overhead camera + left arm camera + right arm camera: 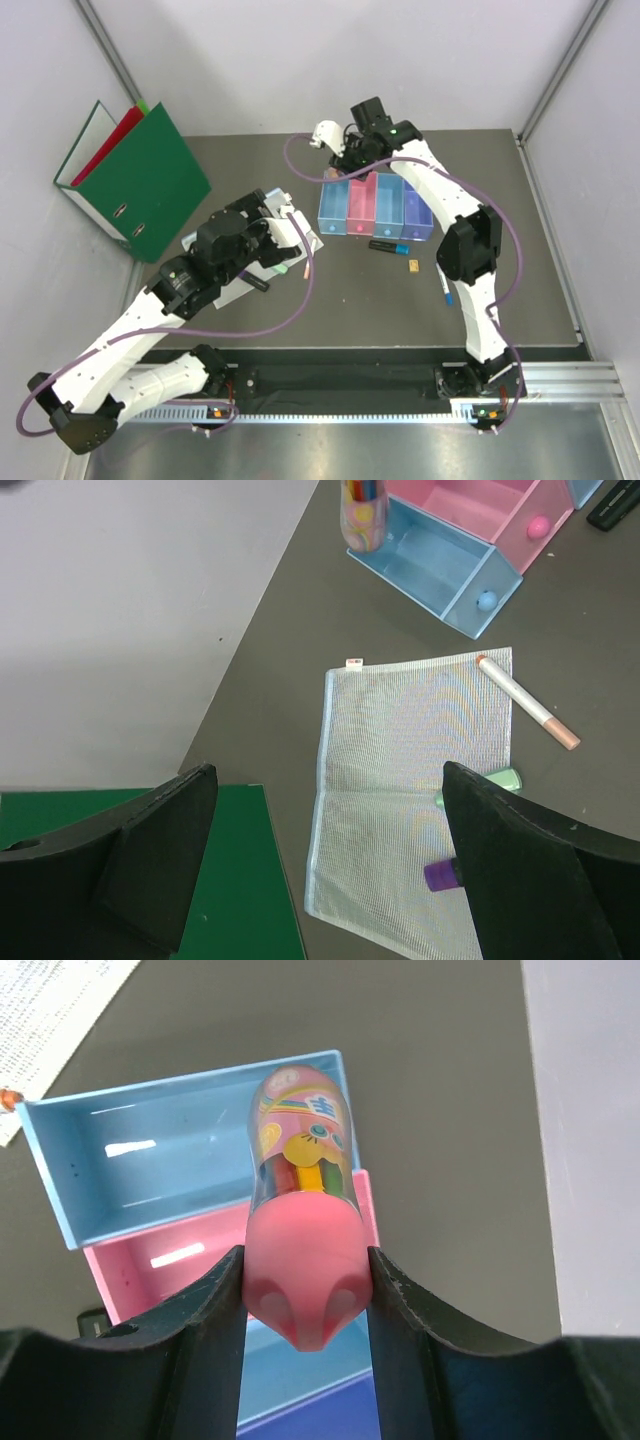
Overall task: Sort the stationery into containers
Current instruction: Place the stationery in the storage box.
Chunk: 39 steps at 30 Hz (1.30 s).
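My right gripper point(305, 1275) is shut on a pink-capped tube point(300, 1200) with a colourful cartoon body. It hangs over the far end of the containers point(375, 208), above the light blue bin point(150, 1155) and pink bin point(150, 1265). Over the mesh sleeve point(400, 770) my left gripper point(326, 795) stands wide open, holding nothing. A white marker with an orange cap point(525, 702), a green highlighter point(497, 779) and a purple-capped marker point(440, 874) lie at the sleeve's right edge. A black marker point(387, 245), a tan block point(413, 265) and a blue pen point(444, 291) lie near the bins.
Green and red ring binders point(140, 185) lean against the left wall, and the green cover point(235, 880) shows beneath my left fingers. The right arm's elbow point(470, 245) hangs over the table to the right of the bins. Walls close in the table's left, back and right.
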Available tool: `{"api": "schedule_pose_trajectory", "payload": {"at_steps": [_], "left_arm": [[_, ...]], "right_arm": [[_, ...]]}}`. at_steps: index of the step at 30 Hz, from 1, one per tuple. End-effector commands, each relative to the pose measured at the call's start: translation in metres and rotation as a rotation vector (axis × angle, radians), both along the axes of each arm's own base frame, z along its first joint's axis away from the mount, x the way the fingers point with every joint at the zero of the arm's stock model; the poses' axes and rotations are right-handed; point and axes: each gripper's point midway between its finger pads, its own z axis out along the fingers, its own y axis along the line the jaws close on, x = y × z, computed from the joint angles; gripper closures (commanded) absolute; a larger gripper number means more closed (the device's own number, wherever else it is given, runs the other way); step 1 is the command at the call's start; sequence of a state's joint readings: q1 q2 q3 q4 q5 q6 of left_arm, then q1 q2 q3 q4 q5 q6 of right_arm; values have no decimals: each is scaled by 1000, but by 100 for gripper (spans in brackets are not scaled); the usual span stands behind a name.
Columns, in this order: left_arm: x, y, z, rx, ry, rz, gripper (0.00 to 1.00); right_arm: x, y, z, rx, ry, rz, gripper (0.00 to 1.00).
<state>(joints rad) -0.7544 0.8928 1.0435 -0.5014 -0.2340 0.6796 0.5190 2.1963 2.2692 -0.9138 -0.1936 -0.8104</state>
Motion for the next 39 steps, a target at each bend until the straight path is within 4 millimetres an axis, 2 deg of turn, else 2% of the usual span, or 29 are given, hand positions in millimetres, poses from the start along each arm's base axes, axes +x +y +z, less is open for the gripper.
{"api": "schedule_pose_trajectory", "payload": {"at_steps": [1, 6, 10, 18, 31, 35, 38, 39], "left_arm": [[-2, 4, 4, -31, -7, 21, 1], [-2, 5, 5, -34, -7, 22, 1], [-4, 4, 5, -35, -8, 16, 1], [-4, 3, 3, -40, -3, 10, 1], [-3, 3, 2, -41, 1, 14, 1], [-4, 3, 1, -42, 0, 13, 1], [-4, 4, 0, -39, 0, 15, 1], [-4, 4, 0, -38, 1, 15, 1]], "right_arm": [[-2, 30, 7, 28, -62, 59, 100], [-8, 31, -1, 6, -48, 69, 100], [-14, 24, -3, -36, -48, 83, 100], [-33, 13, -1, -104, -43, 128, 100], [-55, 32, -14, -152, -18, 208, 100], [-63, 36, -25, -169, 7, 226, 100], [-64, 36, -30, -177, 16, 225, 89], [-64, 35, -31, -179, 17, 224, 79]]}}
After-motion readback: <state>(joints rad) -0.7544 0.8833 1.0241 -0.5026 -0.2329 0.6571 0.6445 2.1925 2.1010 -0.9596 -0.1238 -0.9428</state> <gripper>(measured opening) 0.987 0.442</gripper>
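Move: The leftmost blue compartment of the storage box is the goal for the pink-capped bottle already held in the right hand. Its middle lies about 5 cm left of that hand, 3 cm back and 13 cm below. The pink compartment sits next to it, 2 cm right of the hand and 3 cm back; the black marker is 14 cm back and 8 cm right. From the idle left hand the blue compartment is some 20 cm ahead, 9 cm right and 22 cm below. The pink-capped bottle, still pinched by its cap, is lowered about 6 cm towards the leftmost blue compartment by the right hand while it is drawn back nearly as far, from over the far end towards the knob end, with a slight net shift left. The wrist turns some 15 degrees, partly counter-clockwise, so the fingers point more steeply down; they keep their hold. ##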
